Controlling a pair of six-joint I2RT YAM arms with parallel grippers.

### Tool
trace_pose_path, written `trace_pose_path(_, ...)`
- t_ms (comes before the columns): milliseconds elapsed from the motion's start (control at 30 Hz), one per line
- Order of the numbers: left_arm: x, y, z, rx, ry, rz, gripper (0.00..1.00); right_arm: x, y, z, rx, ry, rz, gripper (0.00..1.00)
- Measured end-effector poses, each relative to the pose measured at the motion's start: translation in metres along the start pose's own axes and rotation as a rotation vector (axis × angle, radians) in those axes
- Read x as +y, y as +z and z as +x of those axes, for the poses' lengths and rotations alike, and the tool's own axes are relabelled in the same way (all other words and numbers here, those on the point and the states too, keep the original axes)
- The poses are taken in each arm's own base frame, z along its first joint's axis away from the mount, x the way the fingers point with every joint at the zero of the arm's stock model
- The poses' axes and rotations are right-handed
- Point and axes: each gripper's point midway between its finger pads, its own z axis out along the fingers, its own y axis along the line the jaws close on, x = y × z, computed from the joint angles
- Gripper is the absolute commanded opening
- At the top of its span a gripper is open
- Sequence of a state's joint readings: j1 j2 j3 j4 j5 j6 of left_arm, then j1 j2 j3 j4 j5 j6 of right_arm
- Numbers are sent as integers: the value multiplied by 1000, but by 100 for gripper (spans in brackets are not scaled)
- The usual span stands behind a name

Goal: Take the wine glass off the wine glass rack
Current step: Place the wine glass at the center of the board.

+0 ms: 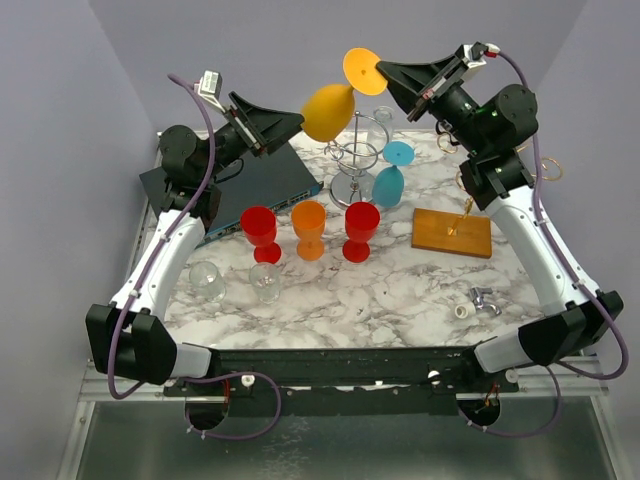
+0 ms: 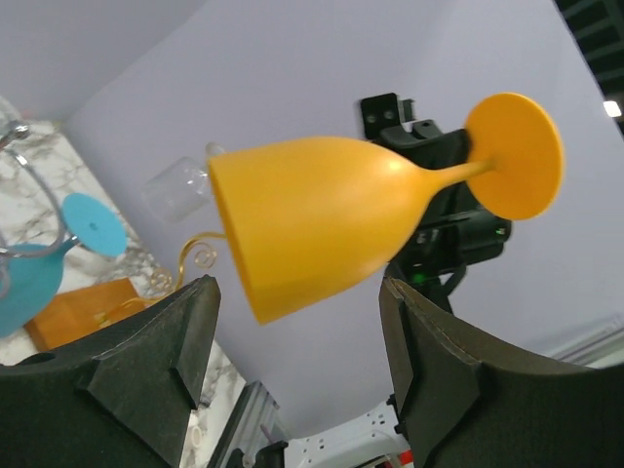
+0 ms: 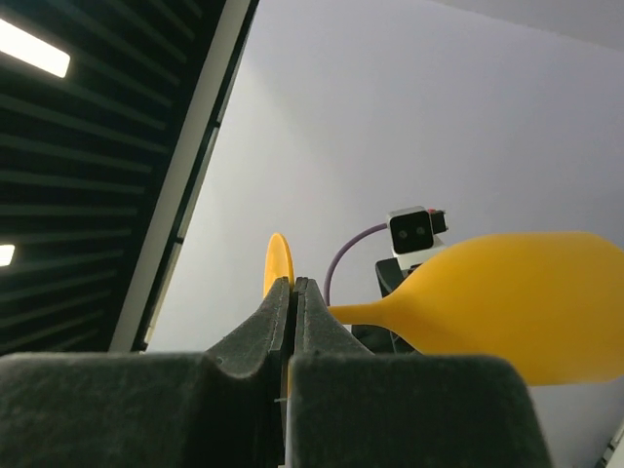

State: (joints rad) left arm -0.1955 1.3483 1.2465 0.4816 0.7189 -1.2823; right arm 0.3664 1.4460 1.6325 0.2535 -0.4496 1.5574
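Observation:
A yellow wine glass [image 1: 328, 112] lies sideways in the air above the wire wine glass rack [image 1: 352, 160], clear of it. My right gripper [image 1: 385, 72] is shut on the edge of its round foot [image 3: 278, 263], and the bowl [image 3: 517, 302] points away toward the left arm. My left gripper [image 1: 298, 122] is open. The bowl [image 2: 312, 229] sits just beyond its fingertips [image 2: 200, 292], rim end nearest them and not clasped. A blue wine glass [image 1: 390, 182] and a clear glass [image 1: 380, 122] hang on the rack.
Below stand two red cups [image 1: 258, 228] [image 1: 361, 228] with an orange one [image 1: 309, 225] between them, and two clear glasses [image 1: 207, 280] [image 1: 265, 282] nearer the front. A dark box [image 1: 250, 185] lies left of the rack, a wooden board [image 1: 452, 232] right.

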Motion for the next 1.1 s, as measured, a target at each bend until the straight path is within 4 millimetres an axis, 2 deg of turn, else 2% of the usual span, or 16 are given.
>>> trace_pose_path(133,-22,-1,-4,-9,9,83,73,-2,7,7,16,51,-28,1)
trace_pose_path(267,-36,-3,-7,-19,1,136,71,-2,9,11,23,102,-53,1)
trace_pose_path(467,-51,-6,-9,-26,-22,196,62,-3,8,12,24,148,-80,1)
trace_pose_path(667,-64,-9,-10,-27,-45,236,48,1,7,11,24,160,-97,1)
trace_pose_path(767,-68,-10,-10,-28,-52,244,33,1,8,11,20,161,-96,1)
trace_pose_path(933,-80,-16,-11,-31,-53,267,15,-1,8,10,14,158,-92,1)
trace_pose_path(1033,-95,-21,-10,-37,-40,299,2,-9,10,7,0,152,-64,1)
trace_pose_path(1100,-106,-26,-10,-42,-24,323,0,-18,10,7,-6,139,-28,14)
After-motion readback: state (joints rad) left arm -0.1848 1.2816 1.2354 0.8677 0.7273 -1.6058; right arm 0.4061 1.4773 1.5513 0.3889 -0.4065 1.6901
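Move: The yellow wine glass hangs bowl-down from the shut right fingers, its stem held by the foot. The bowl lies about 6 cm right of the open left gripper, level with it fore and aft and some 3 cm higher; from the right gripper it lies about 8 cm left, 8 cm below and 1 cm back. The chrome rack stands roughly 12 cm ahead, 11 cm right and 30 cm below the left gripper. The standing orange glass is nearly straight beneath, some 38 cm down and 1 cm right. Lift the left gripper about 8 cm while drawing it back some 7 cm to the rim of the yellow glass, rolling and tilting the fingers upward about 20 degrees in all. Shut its wide-open fingers on the rim edge over the second half of the lift. Keep the right fingers pinched on the stem by the foot, easing that hand left only a centimetre or two. ##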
